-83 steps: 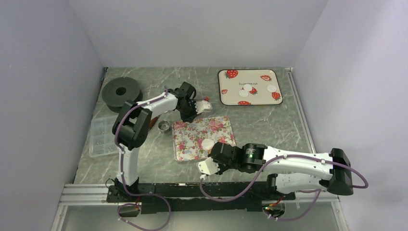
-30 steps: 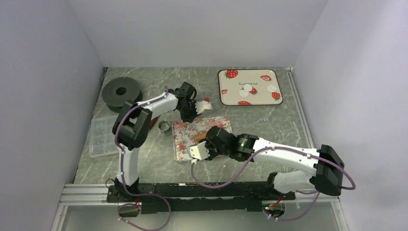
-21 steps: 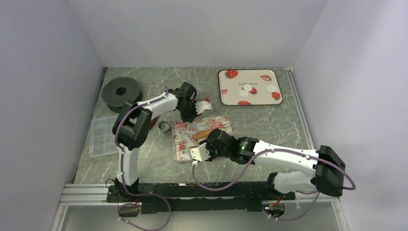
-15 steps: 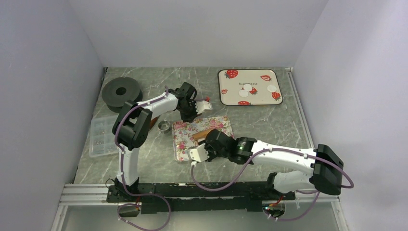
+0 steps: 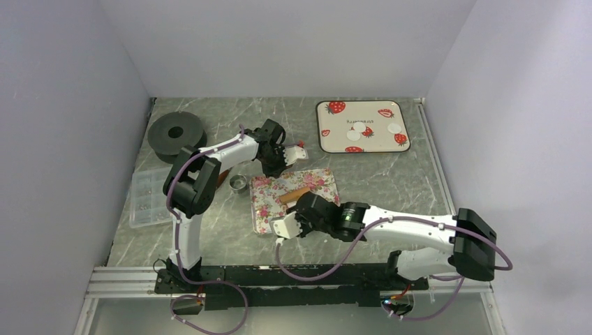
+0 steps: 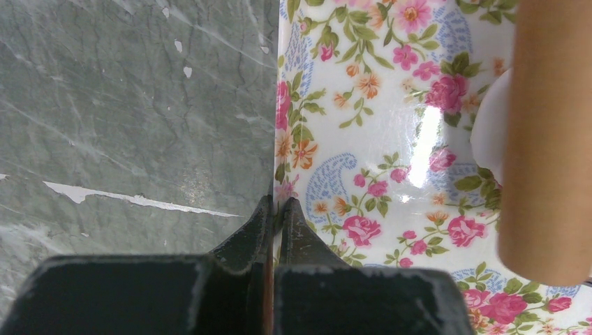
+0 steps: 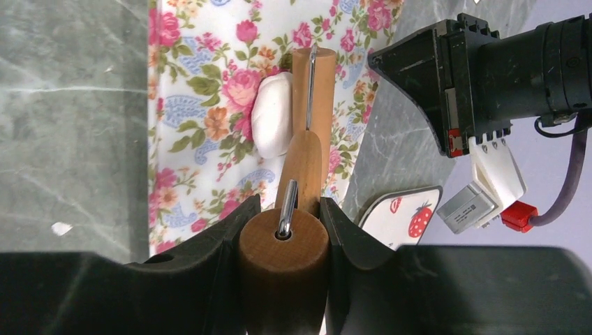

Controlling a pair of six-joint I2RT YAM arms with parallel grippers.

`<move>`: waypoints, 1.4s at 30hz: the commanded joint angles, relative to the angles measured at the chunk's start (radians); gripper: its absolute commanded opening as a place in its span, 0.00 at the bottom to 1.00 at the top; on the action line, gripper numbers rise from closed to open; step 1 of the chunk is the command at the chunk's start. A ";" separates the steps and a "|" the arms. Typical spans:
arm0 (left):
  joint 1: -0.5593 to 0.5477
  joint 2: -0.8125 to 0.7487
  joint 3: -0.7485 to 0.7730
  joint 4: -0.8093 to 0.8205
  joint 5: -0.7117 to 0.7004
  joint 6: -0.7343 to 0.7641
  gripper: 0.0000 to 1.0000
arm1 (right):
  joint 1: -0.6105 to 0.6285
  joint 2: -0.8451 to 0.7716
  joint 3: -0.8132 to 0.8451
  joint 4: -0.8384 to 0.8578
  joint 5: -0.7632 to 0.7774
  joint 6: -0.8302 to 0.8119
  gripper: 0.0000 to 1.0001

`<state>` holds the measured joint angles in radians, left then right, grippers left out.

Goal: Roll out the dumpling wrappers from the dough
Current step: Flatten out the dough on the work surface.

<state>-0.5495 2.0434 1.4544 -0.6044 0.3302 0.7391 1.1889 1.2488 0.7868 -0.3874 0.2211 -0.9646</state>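
Note:
My right gripper [image 7: 287,209] is shut on the wooden handle of a rolling pin [image 7: 313,87], whose roller lies across the floral tray [image 7: 188,112]. A white lump of dough [image 7: 274,115] sits against the roller's left side. From above, the right gripper [image 5: 304,204] hovers over the floral tray [image 5: 265,209] and hides the dough. My left gripper [image 6: 274,204] is shut on the floral tray's rim [image 6: 280,139], at the tray's far left corner [image 5: 278,169]. Three dumpling wrappers [image 5: 360,128] lie on the strawberry tray [image 5: 328,132] at the back right.
A small metal ring cutter [image 5: 239,183] stands left of the floral tray. A clear plastic box [image 5: 146,197] and a black spool [image 5: 176,132] lie along the left side. White walls close in the table on three sides.
My right gripper came from the floral tray's near edge onto the tray with the rolling pin, covering the dough, then drifted slightly left. The left gripper has not moved.

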 commanded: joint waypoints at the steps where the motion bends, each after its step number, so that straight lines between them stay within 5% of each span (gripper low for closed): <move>1: -0.018 0.089 -0.069 -0.045 -0.061 0.002 0.00 | -0.008 0.060 -0.001 -0.113 -0.068 0.024 0.00; 10: -0.018 0.098 -0.063 -0.044 -0.062 0.003 0.00 | 0.086 -0.096 -0.056 -0.277 -0.016 0.138 0.00; 21: -0.018 0.095 -0.071 -0.045 -0.068 0.005 0.00 | 0.021 0.064 0.009 -0.143 -0.043 0.042 0.00; 31: -0.018 0.100 -0.061 -0.047 -0.062 0.005 0.00 | 0.080 -0.162 0.071 -0.307 -0.003 0.137 0.00; 42: -0.018 0.100 -0.065 -0.051 -0.060 0.006 0.00 | -0.114 -0.044 0.194 0.041 -0.141 -0.021 0.00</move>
<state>-0.5514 2.0418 1.4532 -0.6025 0.3244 0.7395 1.1141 1.1477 0.9226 -0.5243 0.1566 -0.9184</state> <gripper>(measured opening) 0.026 0.375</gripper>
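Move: The dough lies near the middle of the flowered mat, about 5 cm ahead of the right hand, 4 cm to its left and 9 cm below. That hand already grips the roller, whose large head is on the dough, about 5 cm ahead and 5 cm left. The metal cup stands roughly 11 cm ahead and 19 cm left. From the left hand, at the mat's far edge, the dough is about 9 cm back and 4 cm right. The roller head works on the dough: the right hand draws it back and to the right by about 4 cm in all, eases forward a little, then draws back and right again. Finally it lifts the head off the dough, rising about 6 cm while swinging forward again, grip kept. The left hand stays put, shut fingertips still on the mat's far edge. ##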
